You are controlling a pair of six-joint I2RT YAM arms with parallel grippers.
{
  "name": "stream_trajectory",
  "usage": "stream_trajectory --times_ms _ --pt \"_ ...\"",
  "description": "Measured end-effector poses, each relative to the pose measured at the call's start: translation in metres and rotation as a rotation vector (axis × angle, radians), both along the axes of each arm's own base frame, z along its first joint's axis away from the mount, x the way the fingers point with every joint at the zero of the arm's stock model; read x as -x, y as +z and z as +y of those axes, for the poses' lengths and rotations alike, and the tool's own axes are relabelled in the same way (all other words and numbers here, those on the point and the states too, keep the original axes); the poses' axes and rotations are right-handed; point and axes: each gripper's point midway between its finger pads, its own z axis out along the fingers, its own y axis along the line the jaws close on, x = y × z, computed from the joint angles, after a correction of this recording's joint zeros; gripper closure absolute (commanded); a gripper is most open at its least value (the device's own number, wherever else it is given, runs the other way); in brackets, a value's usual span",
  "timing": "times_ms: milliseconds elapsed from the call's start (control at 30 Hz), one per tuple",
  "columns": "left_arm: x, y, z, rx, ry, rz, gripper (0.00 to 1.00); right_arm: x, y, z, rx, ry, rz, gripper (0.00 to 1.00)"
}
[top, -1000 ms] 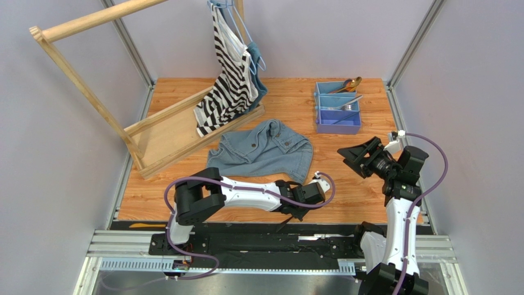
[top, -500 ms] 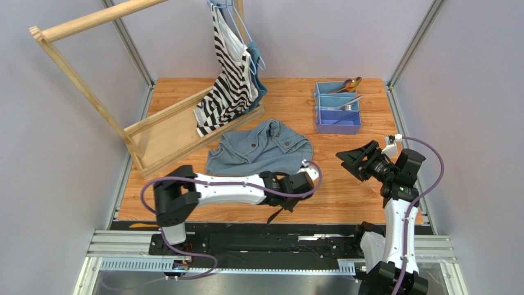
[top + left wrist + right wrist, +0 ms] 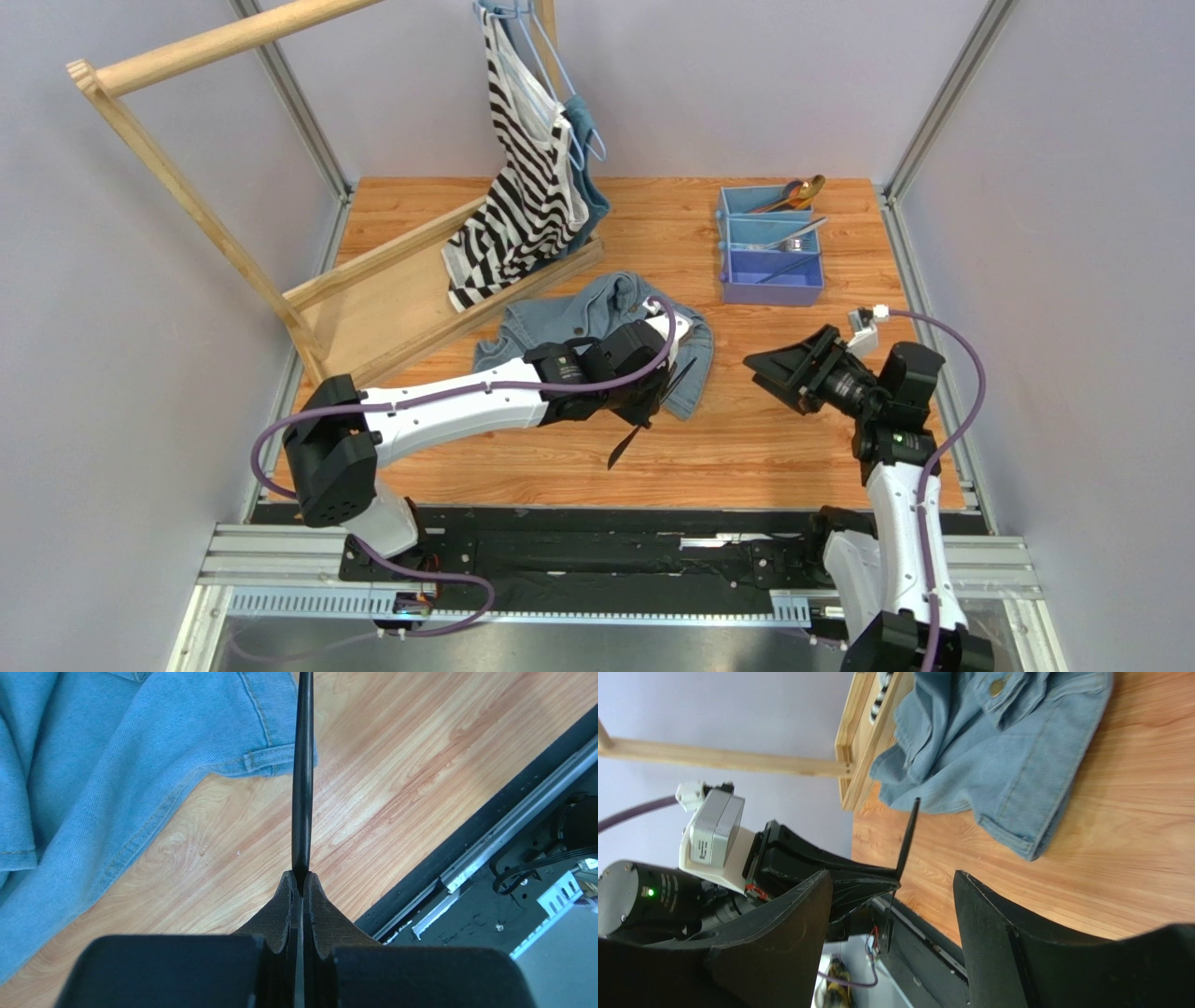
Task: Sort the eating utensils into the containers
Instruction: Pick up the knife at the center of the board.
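My left gripper [image 3: 650,403] is shut on a slim black knife [image 3: 624,445], holding it above the wood near the denim's front hem. In the left wrist view the knife [image 3: 302,777] sticks straight out from the pinched fingertips [image 3: 313,894]. My right gripper [image 3: 765,375] hovers open to the right of it and points at it, apart from it. Through the right wrist view the knife [image 3: 907,840] shows between the spread fingers [image 3: 980,910]. The light blue tray [image 3: 769,294] stands at the back right with a gold spoon [image 3: 802,191] and a silver fork [image 3: 788,241] inside.
A crumpled denim garment [image 3: 596,333] lies mid-table under the left wrist. A wooden rack [image 3: 368,287] with a striped top [image 3: 522,168] on a hanger fills the back left. A black rail [image 3: 589,539] runs along the near edge, with a yellowish slim thing [image 3: 316,515] at its left.
The left arm has swung away from the near edge toward the denim, carrying the knife. The right gripper has shifted left toward it and its fingers have narrowed a little.
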Motion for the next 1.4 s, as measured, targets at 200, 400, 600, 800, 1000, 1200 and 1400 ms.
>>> stream_trajectory --times_ms 200,400,600,800,1000,1200,1400 --pt "0.003 0.006 -0.006 0.028 -0.026 0.022 1.00 0.003 0.006 0.034 -0.011 0.109 -0.017 0.37" --pt "0.005 0.011 -0.010 0.049 -0.041 0.028 1.00 -0.006 -0.011 0.065 0.009 0.177 0.054 0.41" --pt "0.004 0.014 -0.010 0.056 -0.040 0.023 1.00 -0.010 -0.038 0.086 0.050 0.209 0.135 0.46" --pt "0.005 0.016 -0.009 0.058 -0.042 0.020 1.00 -0.016 -0.032 0.091 0.050 0.191 0.096 0.85" --pt "0.005 0.016 -0.009 0.055 -0.044 0.020 1.00 -0.019 -0.024 0.094 0.027 0.175 0.080 1.00" --pt "0.004 0.016 -0.009 0.051 -0.054 0.010 0.37 -0.018 -0.024 0.092 0.032 0.155 0.071 1.00" --pt "0.001 0.016 -0.006 0.036 -0.052 -0.006 0.10 -0.020 -0.029 0.086 0.069 0.122 0.066 1.00"
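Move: The black knife is already in my left hand, held above the board. Its handle juts out about 4 cm ahead of and 3 cm to the right of that hand, at about its height. From my open right hand the handle lies some 11 cm to the left, 2 cm ahead and 4 cm lower. Counted from the right hand, the denim jacket's middle is about 22 cm left, 10 cm ahead and 16 cm below; the blue container is roughly 26 cm ahead, 7 cm right and 15 cm below. I hand the knife across: my right hand sweeps about 9 cm left and sinks some 4 cm, turning about 10 degrees counter-clockwise, then eases forward and up a little as its fingers shut on the free end of the handle. My left hand rises slightly, holds the knife still for that grasp, and only then opens wide, letting go around it. ##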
